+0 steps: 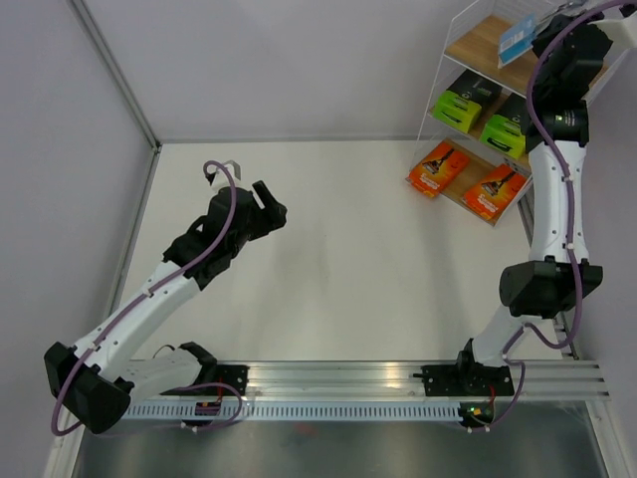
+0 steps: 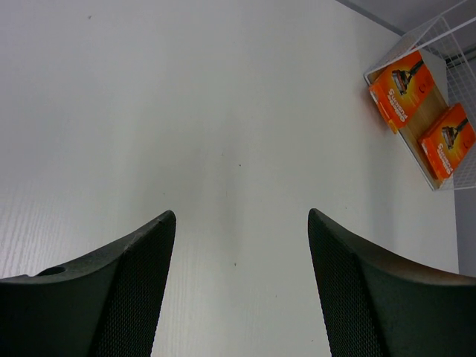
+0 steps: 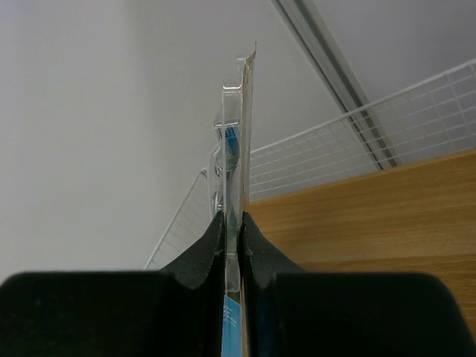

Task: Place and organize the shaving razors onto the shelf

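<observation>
The white wire shelf (image 1: 460, 30) stands at the far right with stepped wooden boards. Two orange razor cards (image 1: 439, 167) (image 1: 496, 190) lie on its lowest board; the left wrist view shows them too (image 2: 402, 88) (image 2: 445, 140). Two black boxes with lime-green ends (image 1: 464, 100) (image 1: 507, 125) sit on the middle board. My right gripper (image 3: 233, 217) is shut on the clear blister pack with blue card (image 3: 238, 149), held edge-on over the top board (image 3: 387, 216); from above the pack (image 1: 517, 40) shows by the top board. My left gripper (image 2: 239, 223) hangs open over the bare table.
A grey wall rail (image 1: 114, 75) borders the table on the left and back. The aluminium base rail (image 1: 338, 378) runs along the near edge. The shelf's wire side panel (image 3: 357, 145) rises behind the top board.
</observation>
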Controlling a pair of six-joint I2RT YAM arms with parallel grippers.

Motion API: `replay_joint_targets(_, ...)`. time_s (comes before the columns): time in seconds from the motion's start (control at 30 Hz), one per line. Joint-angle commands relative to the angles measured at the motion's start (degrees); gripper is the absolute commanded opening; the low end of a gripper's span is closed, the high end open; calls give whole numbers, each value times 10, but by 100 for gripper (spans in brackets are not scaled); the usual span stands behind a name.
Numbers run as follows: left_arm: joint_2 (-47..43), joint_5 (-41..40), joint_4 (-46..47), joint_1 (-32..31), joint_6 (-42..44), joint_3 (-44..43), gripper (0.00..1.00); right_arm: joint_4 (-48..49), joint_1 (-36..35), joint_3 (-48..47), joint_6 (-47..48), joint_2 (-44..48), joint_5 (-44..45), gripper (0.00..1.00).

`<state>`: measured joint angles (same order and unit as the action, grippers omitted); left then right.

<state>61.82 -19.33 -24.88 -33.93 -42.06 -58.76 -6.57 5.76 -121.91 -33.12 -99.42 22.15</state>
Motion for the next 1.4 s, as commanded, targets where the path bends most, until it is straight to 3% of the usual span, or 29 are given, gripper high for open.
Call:
replay_joint_targets(0.0, 8, -4, 4, 7, 5, -1, 77, 15, 18, -14, -47, -21, 10, 1)
replay_joint_targets(0.17, 30, 5, 15, 15, 4, -6, 77, 98, 20, 20, -84, -27, 34, 1)
replay_joint_targets(0.4, 52, 25, 33, 33, 5, -6, 77, 10, 15, -76, -89, -93, 25, 2)
replay_joint_targets(0.43, 53, 32, 38, 36, 6, -5, 77, 0, 13, -74, -83, -92, 29, 6)
replay_joint_targets(0.47, 53, 36, 38, 38, 8, -5, 77, -5, 9, -69, -71, -89, 35, 20)
replay_joint_targets(0.53, 53, 41, 40, 42, 15, -4, 77, -33, 4, -71, -52, -86, 41, 38)
replay_joint_targets(0.57, 53, 44, 41, 46, 15, -5, 77, -51, 0, -80, -38, -86, 46, 55)
replay_joint_targets(0.67, 52, 61, 45, 57, 24, -7, 77, -122, -1, -133, -15, -90, 17, 69)
replay_joint_targets(0.77, 51, 79, 54, 67, 26, -7, 77, -176, -2, -157, 17, -79, -10, 76)
replay_joint_targets(1.03, 52, 119, 64, 72, 37, -8, 78, -246, -2, -156, 29, -20, -132, 79)
replay_joint_targets(1.17, 44, 139, 63, 80, 42, -7, 80, -231, -1, -67, 34, 44, -248, 83)
replay_joint_targets(1.27, 36, 173, 60, 101, 31, -4, 89, -200, -2, 23, 54, 101, -329, 98)
replay_joint_targets(1.37, 30, 213, 52, 120, 37, -7, 99, -141, -4, 151, 68, 175, -406, 98)
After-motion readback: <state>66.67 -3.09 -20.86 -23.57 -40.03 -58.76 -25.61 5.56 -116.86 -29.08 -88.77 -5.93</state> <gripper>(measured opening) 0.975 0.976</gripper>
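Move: The right hand still holds the blue razor pack close over the top shelf; the bare spot on that board where it is to lie is about 8 cm ahead, 2 cm left and 7 cm below. On the middle shelf, some 25 cm below this hand, one green-black box sits roughly 6 cm ahead and 9 cm left, the other level with the hand and 2 cm right. From the left hand that spot is about 27 cm ahead, 50 cm right and 24 cm above. The right hand carries the pack forward about 5 cm over the top shelf while sinking about as far and easing slightly right, then spreads its fingers wide and lets go of the pack onto the board. It then draws back and left off the shelf, some 10 cm each way and a little up overall, swinging about 25 degrees counter-clockwise with the fingers tipping down, while the empty left hand drifts some 2 cm forward and down over the bare table and opens slightly wider. ##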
